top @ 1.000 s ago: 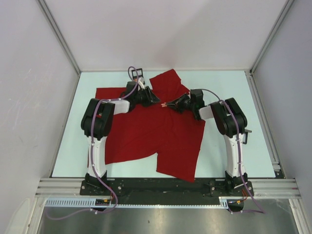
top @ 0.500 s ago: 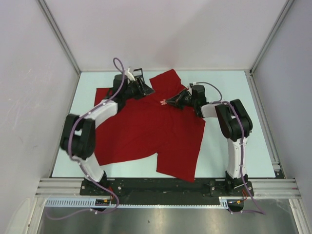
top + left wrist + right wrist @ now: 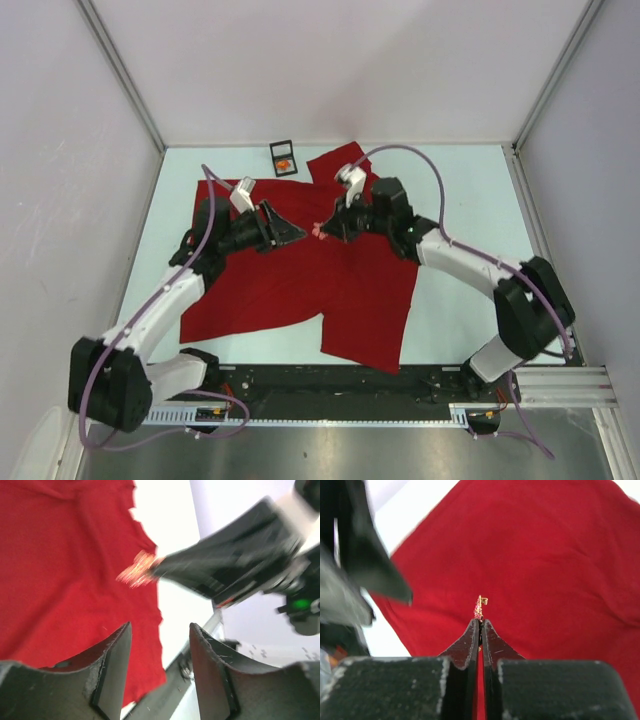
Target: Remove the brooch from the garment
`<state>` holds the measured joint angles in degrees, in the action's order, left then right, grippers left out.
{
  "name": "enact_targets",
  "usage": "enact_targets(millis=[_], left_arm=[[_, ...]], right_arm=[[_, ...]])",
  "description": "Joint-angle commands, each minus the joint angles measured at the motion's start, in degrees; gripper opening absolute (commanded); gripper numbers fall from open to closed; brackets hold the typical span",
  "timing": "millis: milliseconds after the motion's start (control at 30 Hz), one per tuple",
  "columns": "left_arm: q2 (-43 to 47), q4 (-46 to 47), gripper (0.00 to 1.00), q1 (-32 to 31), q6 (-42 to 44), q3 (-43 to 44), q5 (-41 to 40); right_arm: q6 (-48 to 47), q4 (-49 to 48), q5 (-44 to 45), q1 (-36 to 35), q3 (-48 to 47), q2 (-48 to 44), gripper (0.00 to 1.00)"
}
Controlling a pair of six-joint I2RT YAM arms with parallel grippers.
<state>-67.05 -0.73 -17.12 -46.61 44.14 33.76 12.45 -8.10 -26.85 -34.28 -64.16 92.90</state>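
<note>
The garment [image 3: 300,280], a red T-shirt, lies spread over the table. My right gripper [image 3: 481,622] is shut on the brooch [image 3: 479,607], a small pink and gold piece that sticks out edge-on past the tips. From above, the brooch [image 3: 320,230] hangs over the shirt's upper middle, and no fold of cloth rises toward it. My left gripper [image 3: 297,234] stands open just left of it, nothing between its fingers [image 3: 112,675]. In the left wrist view the brooch [image 3: 137,572] is a blur at the tip of the right gripper [image 3: 165,570], over the garment [image 3: 60,555].
A small black box [image 3: 283,157] with something orange inside sits on the pale table [image 3: 470,180] beyond the shirt's far edge. White walls with metal posts close in three sides. The left arm's dark body [image 3: 365,555] fills the upper left of the right wrist view.
The left arm swung back from the far edge, uncovering the black box, and its jaws widened. The right gripper carried the brooch a little left and nearer.
</note>
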Motion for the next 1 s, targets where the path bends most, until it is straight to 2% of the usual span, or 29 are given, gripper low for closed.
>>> enact_targets(millis=[0,100,167,233,333,467,633,967], left_arm=[[8.3,-3.0,0.56,0.5,-3.7,-4.0,6.0],[11.0,-2.7,0.56,2.2,-8.4,-6.4,8.2],[11.7,-4.5,0.57,3.0,-13.1,-8.4,8.6],[11.5,-0.5,0.58,3.0,-16.6,-11.1,12.3],[9.6,0.6,0.59,2.9,-21.2,-12.1,15.6],[7.9,3.0,0.58,2.5,-24.0,-12.5,16.4],[8.4,2.4,0.57,2.3,-24.8,-13.3,13.8],[6.4,5.7,0.5,1.7,-27.0,-14.5,13.7]], right_arm=[[-24.8,2.2,10.4,-6.0,6.8,-8.1,0.0],[-31.5,0.3,14.6,-11.3,11.4,-12.3,0.0],[-38.3,-2.2,20.8,-16.3,14.1,-15.1,0.0],[-44.1,-4.1,25.3,-21.0,17.2,-16.2,0.0],[-47.9,-6.1,29.7,-24.3,17.9,-16.4,0.0],[-50.1,-9.1,32.9,-28.5,17.8,-16.0,0.0],[-50.4,-11.5,34.9,-29.8,17.8,-15.3,0.0],[-51.6,-14.0,36.9,-32.3,17.8,-13.9,0.0]])
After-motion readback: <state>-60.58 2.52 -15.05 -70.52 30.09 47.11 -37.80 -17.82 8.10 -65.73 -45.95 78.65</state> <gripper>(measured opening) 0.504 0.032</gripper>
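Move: The brooch is in the right hand's shut fingertips, about 4 cm ahead of the left hand's open fingers and 5 cm to their right, at nearly their height. Those left fingers, where the brooch is being taken, lie some 4 cm back and 6 cm left of the right hand. From the left hand, the garment's middle is roughly 4 cm ahead and 18 cm below, and the black case about 34 cm ahead, 8 cm left and 18 cm below. The right hand keeps its pinch on the brooch and draws back quickly, about 12 cm towards the robot, easing a little left to the left hand's fingertips, dipping a few centimetres over the garment and rising again as it rolls some 60 degrees about its own pointing line, counter-clockwise seen from behind the hand. The left hand backs off about 7 cm too, rising slightly, then sinking to end a little lower, rolling some 30 degrees counter-clockwise seen from behind, its fingers staying about half open to straddle the brooch; no touch of theirs on it can be made out. ##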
